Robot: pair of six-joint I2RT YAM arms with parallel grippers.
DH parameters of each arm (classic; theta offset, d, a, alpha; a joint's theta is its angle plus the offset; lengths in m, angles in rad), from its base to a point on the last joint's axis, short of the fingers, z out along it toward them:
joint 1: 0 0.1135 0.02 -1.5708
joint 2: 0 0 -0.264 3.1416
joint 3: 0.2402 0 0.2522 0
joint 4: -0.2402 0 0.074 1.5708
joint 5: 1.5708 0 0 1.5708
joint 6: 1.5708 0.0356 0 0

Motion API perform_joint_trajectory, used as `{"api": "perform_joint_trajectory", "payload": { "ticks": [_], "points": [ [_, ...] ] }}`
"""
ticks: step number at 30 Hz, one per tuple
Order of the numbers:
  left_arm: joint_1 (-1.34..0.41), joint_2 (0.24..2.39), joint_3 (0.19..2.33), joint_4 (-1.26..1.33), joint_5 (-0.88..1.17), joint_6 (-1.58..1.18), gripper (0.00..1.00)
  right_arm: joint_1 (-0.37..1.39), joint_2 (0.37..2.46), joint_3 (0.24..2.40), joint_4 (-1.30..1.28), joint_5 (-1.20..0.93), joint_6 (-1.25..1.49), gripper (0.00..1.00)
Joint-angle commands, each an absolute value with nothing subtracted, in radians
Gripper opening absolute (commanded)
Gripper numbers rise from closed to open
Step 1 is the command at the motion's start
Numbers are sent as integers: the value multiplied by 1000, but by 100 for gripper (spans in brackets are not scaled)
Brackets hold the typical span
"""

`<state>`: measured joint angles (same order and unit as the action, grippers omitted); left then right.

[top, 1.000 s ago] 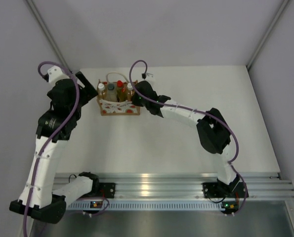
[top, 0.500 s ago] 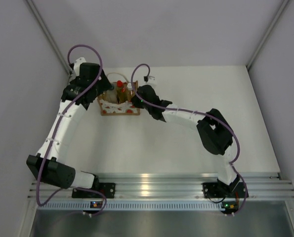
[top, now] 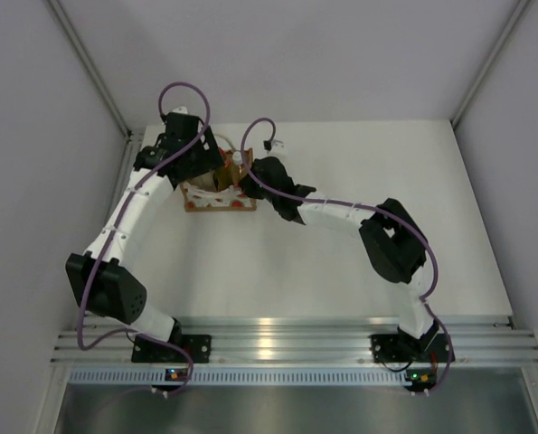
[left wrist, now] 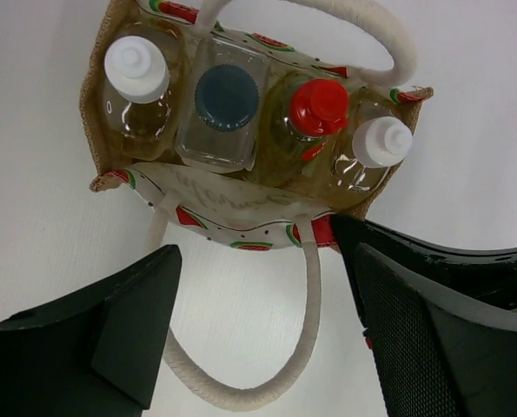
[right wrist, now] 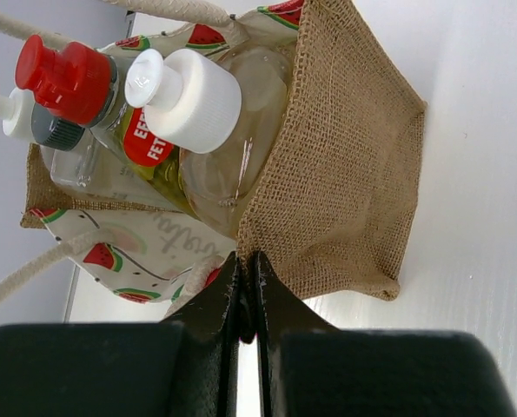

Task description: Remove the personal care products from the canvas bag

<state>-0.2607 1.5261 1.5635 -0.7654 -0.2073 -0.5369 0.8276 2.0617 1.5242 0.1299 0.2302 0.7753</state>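
The canvas bag (left wrist: 241,217) stands upright at the table's far left and also shows in the top view (top: 216,201). Inside stand the personal care products: a white-capped amber bottle (left wrist: 136,65), a dark-capped clear one (left wrist: 227,95), a red-capped yellow-green one (left wrist: 319,106) and another white-capped one (left wrist: 381,141). My left gripper (left wrist: 258,321) hovers open above the bag's front side, with a rope handle (left wrist: 310,295) lying between its fingers. My right gripper (right wrist: 248,278) is shut on the bag's burlap corner (right wrist: 275,234), beside the white-capped bottle (right wrist: 188,95).
The bag stands near the table's left edge (top: 128,181) and close to the grey side wall (top: 42,136). White tabletop (top: 368,154) stretches to the right of the bag. The aluminium rail (top: 287,339) runs along the near edge.
My left arm has swung from the left of the bag to directly above it, gripper pointing down. My right gripper has stayed at the bag's right corner.
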Motion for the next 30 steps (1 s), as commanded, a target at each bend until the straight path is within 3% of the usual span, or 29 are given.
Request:
{"api": "perform_joint_trajectory", "payload": {
  "ticks": [1, 7, 13, 17, 23, 30],
  "points": [
    [-278, 1537, 1600, -718, -219, -503, 85, 819, 2152, 1450, -44, 213, 726, 0],
    [-233, 1585, 1663, -718, -391, -442, 89, 808, 2143, 1442, -43, 189, 698, 0],
    [-34, 1601, 1641, -588, -74, -279, 89, 796, 2129, 1437, -40, 167, 678, 0],
    [-8, 1716, 1707, -591, 63, -207, 77, 792, 2134, 1443, -34, 135, 672, 0],
    [25, 1764, 1750, -589, 143, -157, 69, 785, 2128, 1450, -35, 120, 655, 0],
    [29, 1793, 1759, -592, 69, -137, 62, 785, 2118, 1454, -35, 110, 647, 0]
  ]
}}
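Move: The left-end white-capped bottle in the canvas bag is about 10 cm ahead of the left gripper and 6 cm to its left, its middle some 13 cm below. The dark-capped bottle stands 4 cm right of it and the red-capped one 8 cm right, both level with it in reach. From the right gripper, shut on the bag's near right corner, that left-end bottle lies about 7 cm ahead, 14 cm left and 3 cm lower. Bring the left gripper forward about 9 cm and left about 8 cm over the bag to the left-end white cap, staying nearly level at first, then sinking some 4 cm. Turn it about 10 degrees clockwise and narrow the open fingers to either side of the cap without shutting them. Keep the right fingers pinching the bag's near right corner. ##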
